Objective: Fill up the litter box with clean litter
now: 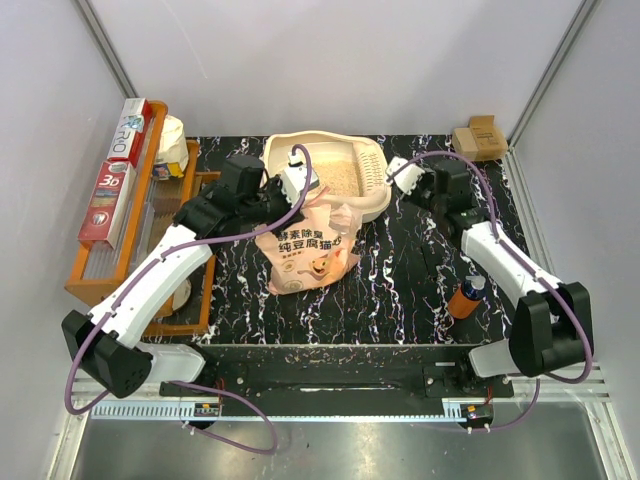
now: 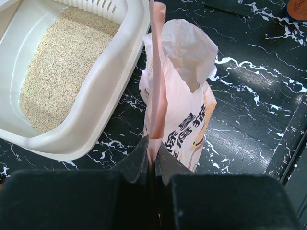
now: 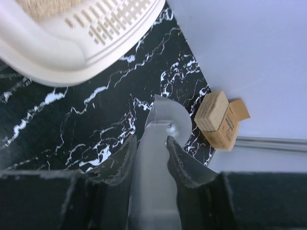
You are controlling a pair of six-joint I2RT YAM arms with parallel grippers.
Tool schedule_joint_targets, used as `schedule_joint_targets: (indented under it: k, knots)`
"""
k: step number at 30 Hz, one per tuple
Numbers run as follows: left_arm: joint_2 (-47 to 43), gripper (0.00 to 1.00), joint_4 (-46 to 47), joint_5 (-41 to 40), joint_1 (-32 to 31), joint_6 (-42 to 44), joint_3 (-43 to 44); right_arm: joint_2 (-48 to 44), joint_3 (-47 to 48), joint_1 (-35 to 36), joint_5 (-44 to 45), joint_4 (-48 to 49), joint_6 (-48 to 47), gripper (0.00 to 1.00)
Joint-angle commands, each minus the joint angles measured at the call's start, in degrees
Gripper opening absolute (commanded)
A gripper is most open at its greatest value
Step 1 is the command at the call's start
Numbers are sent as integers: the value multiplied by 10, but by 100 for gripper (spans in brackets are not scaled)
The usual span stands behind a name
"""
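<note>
The cream litter box [image 1: 285, 146] stands at the back centre, its slotted grille [image 3: 110, 24] at the right end. Pale tan clean litter [image 2: 57, 72] covers part of its floor. A pink-and-white printed bag [image 1: 305, 250] stands upright and open-topped just in front of the box. My left gripper [image 2: 153, 146] is shut on a pink strip of the bag's top edge [image 2: 157, 72], beside the box's rim [image 2: 110, 86]. To the right of the box, over the table, my right gripper [image 3: 151, 139] is shut on a translucent grey plastic tool [image 3: 165, 120] with a rounded end.
An orange wooden tray [image 1: 90, 285] with wrap boxes [image 1: 120, 170] and a white jar [image 1: 172, 145] lines the left side. A small cardboard box [image 3: 220, 117] sits at the back right corner. An orange bottle with a blue cap [image 1: 466, 297] stands beside the right arm.
</note>
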Motion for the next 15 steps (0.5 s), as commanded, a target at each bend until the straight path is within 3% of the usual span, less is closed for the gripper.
schedule_joint_targets:
  k: [1, 7, 15]
  knots:
    - [-38, 1, 104, 32, 2, -16, 7, 6, -43, 2, 20, 142, -114, 4]
    - [-39, 1, 105, 31, 1, -18, 7, 24, -106, 3, -11, 163, -162, 18]
    - [-34, 1, 108, 36, 2, -23, 8, 11, -102, 4, -59, 3, -101, 33]
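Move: From the right gripper, which holds the clear scoop, the bag's open mouth lies some 21 cm left, 9 cm back and about 5 cm lower. The litter box's middle is about 24 cm left, nearly level fore and aft, 13 cm below; the cardboard box is roughly 15 cm right and 10 cm ahead, 15 cm down. From the left gripper, the bag's mouth lies about 10 cm right, level fore and aft, 6 cm lower. Sink the right gripper about 8 cm beside the litter box's slotted end, fast at first and then easing off, drawing back slightly towards the finish. Roll its left side down some 10 degrees while turning a little counter-clockwise, fingers still shut on the scoop. Hold the left gripper in place, keeping its pinch on the bag's top edge. ##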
